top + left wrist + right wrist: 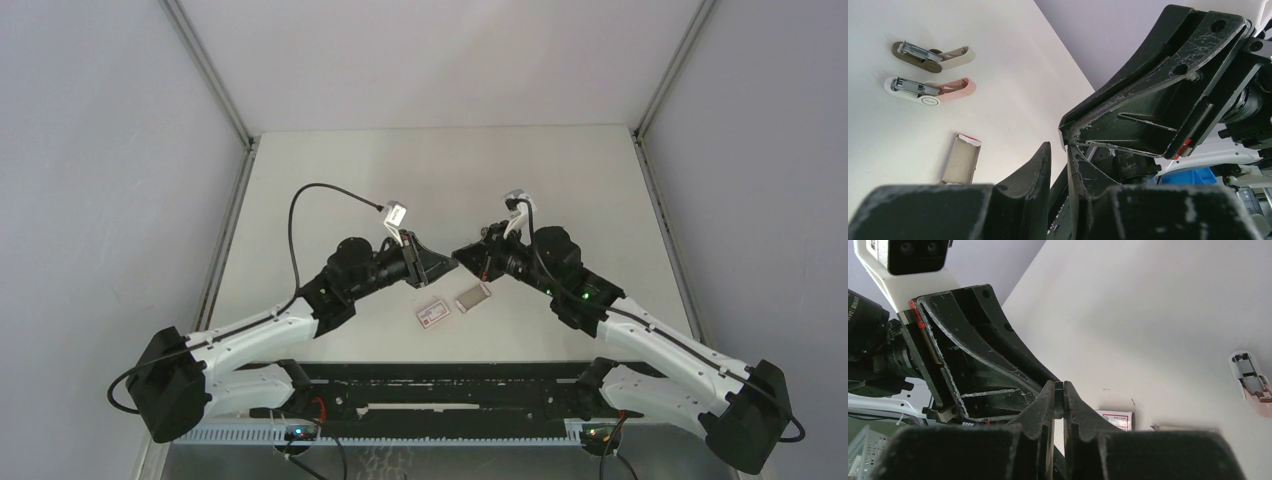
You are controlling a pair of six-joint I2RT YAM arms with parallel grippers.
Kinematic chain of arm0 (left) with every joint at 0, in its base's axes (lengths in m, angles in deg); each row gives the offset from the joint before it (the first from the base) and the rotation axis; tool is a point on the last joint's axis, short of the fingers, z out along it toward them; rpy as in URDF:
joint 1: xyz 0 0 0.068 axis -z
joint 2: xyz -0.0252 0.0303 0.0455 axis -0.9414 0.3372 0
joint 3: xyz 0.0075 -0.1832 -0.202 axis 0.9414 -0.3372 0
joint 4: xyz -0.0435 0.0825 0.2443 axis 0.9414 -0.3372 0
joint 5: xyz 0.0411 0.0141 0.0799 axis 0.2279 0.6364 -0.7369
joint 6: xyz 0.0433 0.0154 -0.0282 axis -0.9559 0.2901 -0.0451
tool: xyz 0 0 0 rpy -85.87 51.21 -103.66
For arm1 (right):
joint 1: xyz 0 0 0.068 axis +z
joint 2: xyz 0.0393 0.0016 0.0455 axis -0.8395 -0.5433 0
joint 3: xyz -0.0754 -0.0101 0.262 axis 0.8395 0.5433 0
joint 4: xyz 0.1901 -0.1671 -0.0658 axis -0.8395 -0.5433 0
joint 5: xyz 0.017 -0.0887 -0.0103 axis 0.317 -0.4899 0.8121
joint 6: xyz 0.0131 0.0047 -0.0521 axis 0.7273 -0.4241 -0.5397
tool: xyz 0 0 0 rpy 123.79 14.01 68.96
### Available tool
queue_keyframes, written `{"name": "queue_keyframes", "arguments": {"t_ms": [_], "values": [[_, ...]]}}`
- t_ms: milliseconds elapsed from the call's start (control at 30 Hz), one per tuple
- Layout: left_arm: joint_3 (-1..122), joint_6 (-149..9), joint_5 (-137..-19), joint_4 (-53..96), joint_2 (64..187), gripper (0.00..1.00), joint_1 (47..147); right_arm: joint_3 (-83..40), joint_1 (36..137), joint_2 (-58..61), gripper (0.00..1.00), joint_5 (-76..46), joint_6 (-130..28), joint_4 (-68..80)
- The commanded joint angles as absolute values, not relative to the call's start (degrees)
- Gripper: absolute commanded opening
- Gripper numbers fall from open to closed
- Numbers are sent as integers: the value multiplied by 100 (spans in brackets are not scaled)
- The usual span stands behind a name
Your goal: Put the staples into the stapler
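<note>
Both grippers meet tip to tip above the table's middle. My right gripper (pixel 1058 390) is shut on a thin dark strip of staples (pixel 1058 396), seen end-on between its fingertips. My left gripper (pixel 1058 152) faces it with its jaws a narrow way apart, and I see nothing plainly between them. The pink-and-white stapler (pixel 930 91) lies open on the table beyond; its end also shows as the stapler (pixel 1249 379) in the right wrist view. In the top view the arms hide it. Below the grippers lie the grey tray (pixel 472 297) and the red-labelled white box (pixel 432 314).
A beige-brown stapler shape (pixel 930 54) mirrors the pink one just beyond it; whether it is a reflection I cannot tell. The box (pixel 1118 419) shows under my right fingers. Grey walls close in the table (pixel 440 170) on three sides.
</note>
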State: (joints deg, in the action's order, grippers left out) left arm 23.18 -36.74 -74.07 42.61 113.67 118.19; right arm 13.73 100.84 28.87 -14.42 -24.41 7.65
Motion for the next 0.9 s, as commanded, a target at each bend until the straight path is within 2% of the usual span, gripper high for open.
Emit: {"name": "queue_keyframes", "arguments": {"t_ms": [0,367,767,867], "values": [[2698,-3665,-7507,4447,11378,22,11846,1093,10180,2990,6,-1340,-2449,1010],[2732,-3660,-7516,4561,11364,19,11848,1098,10222,2901,6,-1298,-2507,949],[2813,-3803,-7401,4712,11411,1,11846,1098,10236,2889,7,-1201,-2665,778],[2797,-3790,-7404,4737,11417,0,11846,1097,10236,2898,9,-1204,-2699,769]]}}
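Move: The staples are pinched in my right fingertips, in line with that hand's point. They stand right in front of my left fingertips, about 1 cm to their right and at the same height. Some 22 cm below my left hand, the empty box tray lies about 1 cm ahead and 5 cm right, the staple box about 2 cm back and 4 cm left, and the pink-and-white stapler about 11 cm ahead and 8 cm right. I keep my left hand where it is, tip to tip with the right above the table, and close its fingers from about a fifth open to practically shut at the near end of the staples. My right hand stays put and keeps its pinch on them. ##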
